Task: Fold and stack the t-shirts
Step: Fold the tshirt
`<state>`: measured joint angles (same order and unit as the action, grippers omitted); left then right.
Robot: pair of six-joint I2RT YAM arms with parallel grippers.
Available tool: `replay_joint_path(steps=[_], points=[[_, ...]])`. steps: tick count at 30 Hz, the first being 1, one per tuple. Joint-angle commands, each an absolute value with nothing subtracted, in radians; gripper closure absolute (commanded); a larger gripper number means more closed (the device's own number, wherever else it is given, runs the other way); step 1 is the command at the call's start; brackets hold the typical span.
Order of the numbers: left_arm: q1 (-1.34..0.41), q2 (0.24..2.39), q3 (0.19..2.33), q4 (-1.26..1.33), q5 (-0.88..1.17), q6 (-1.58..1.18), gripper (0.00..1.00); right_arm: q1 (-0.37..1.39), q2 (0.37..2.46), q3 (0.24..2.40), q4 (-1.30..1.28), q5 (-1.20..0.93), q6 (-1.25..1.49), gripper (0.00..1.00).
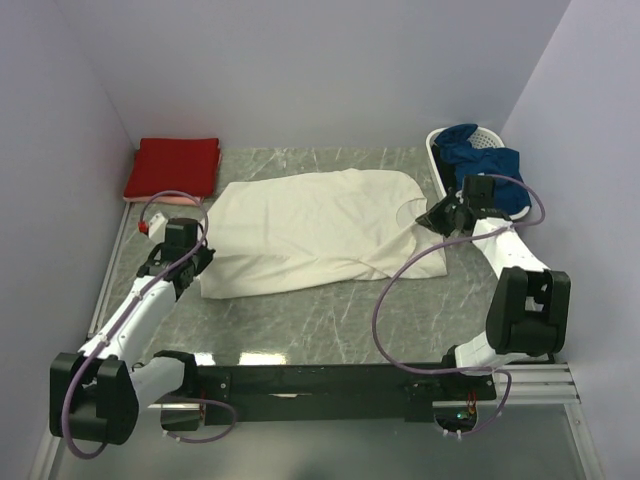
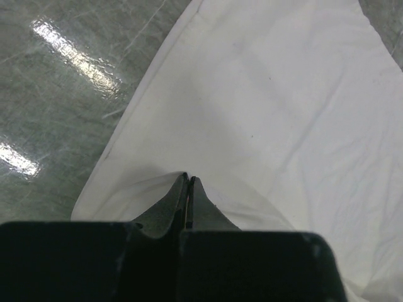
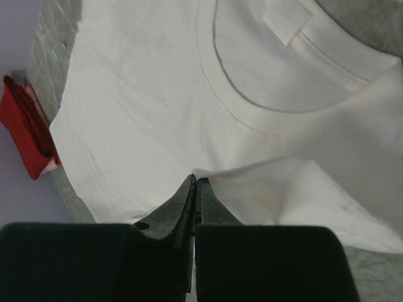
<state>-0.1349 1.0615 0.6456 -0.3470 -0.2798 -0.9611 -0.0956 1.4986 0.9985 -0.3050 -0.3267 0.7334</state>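
Note:
The large cream t-shirt (image 1: 310, 225) lies spread across the middle of the table, collar (image 3: 252, 119) toward the right. My left gripper (image 1: 203, 252) is at its left edge, shut on a pinch of the cloth (image 2: 189, 178) that tents up at the fingertips. My right gripper (image 1: 432, 216) is at the shirt's right end just below the collar, shut on a raised fold of cream cloth (image 3: 197, 178). A folded red t-shirt (image 1: 172, 167) rests at the back left corner, with a pale pink edge (image 3: 49, 165) showing beneath it.
A white slatted basket (image 1: 436, 150) at the back right holds dark blue cloth (image 1: 485, 160), just behind my right wrist. Walls close the table on the left, back and right. Bare grey marble (image 1: 330, 320) lies between the shirt and the arm bases.

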Motion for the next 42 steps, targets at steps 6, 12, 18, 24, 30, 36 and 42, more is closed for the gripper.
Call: replay_joint_path(steps=[6,12,18,24,30,36,42], points=[[-0.078,1.112,0.638,-0.278,-0.245,-0.937,1.0,-0.087,1.568,1.15,-0.261,-0.344,0.703,1.0],[-0.054,1.137,0.646,-0.261,-0.239,-0.931,1.0,-0.084,1.612,1.178,-0.255,-0.351,0.701,1.0],[-0.031,1.207,0.673,-0.224,-0.21,-0.91,1.0,-0.081,1.646,1.178,-0.247,-0.347,0.699,1.0],[-0.011,1.258,0.695,-0.196,-0.186,-0.904,0.97,-0.081,1.68,1.235,-0.267,-0.356,0.681,0.77],[0.032,1.218,0.732,-0.212,-0.15,-0.873,0.5,-0.077,1.642,1.227,-0.285,-0.342,0.67,0.54],[0.032,1.033,0.646,-0.294,-0.158,-0.91,0.44,-0.075,1.447,0.99,-0.248,-0.259,0.709,0.53],[0.029,0.803,0.457,-0.324,-0.107,-0.997,0.44,-0.077,1.287,0.755,-0.281,-0.16,0.704,0.55]])
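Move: Just ahead of the left hand, roughly 2 cm out, 2 cm to its left and 6 below, is the laying spot at the white t-shirt's hem side; the red stack is some 25 cm ahead and 12 left of that hand. From the right hand, the laying spot by the collar is about 5 cm straight ahead and 8 below, the collar's middle about 6 cm ahead, and the basket some 15 cm ahead and 19 right. Laying the held near edge over the t-shirt, the left hand sinks about 4 cm while easing slightly forward and left, opens, then lifts and draws back. The right hand arcs forward, up and down again, towards the collar, opens as it edges on, then pulls back about 9 cm, sinking a little, its fingers empty. ##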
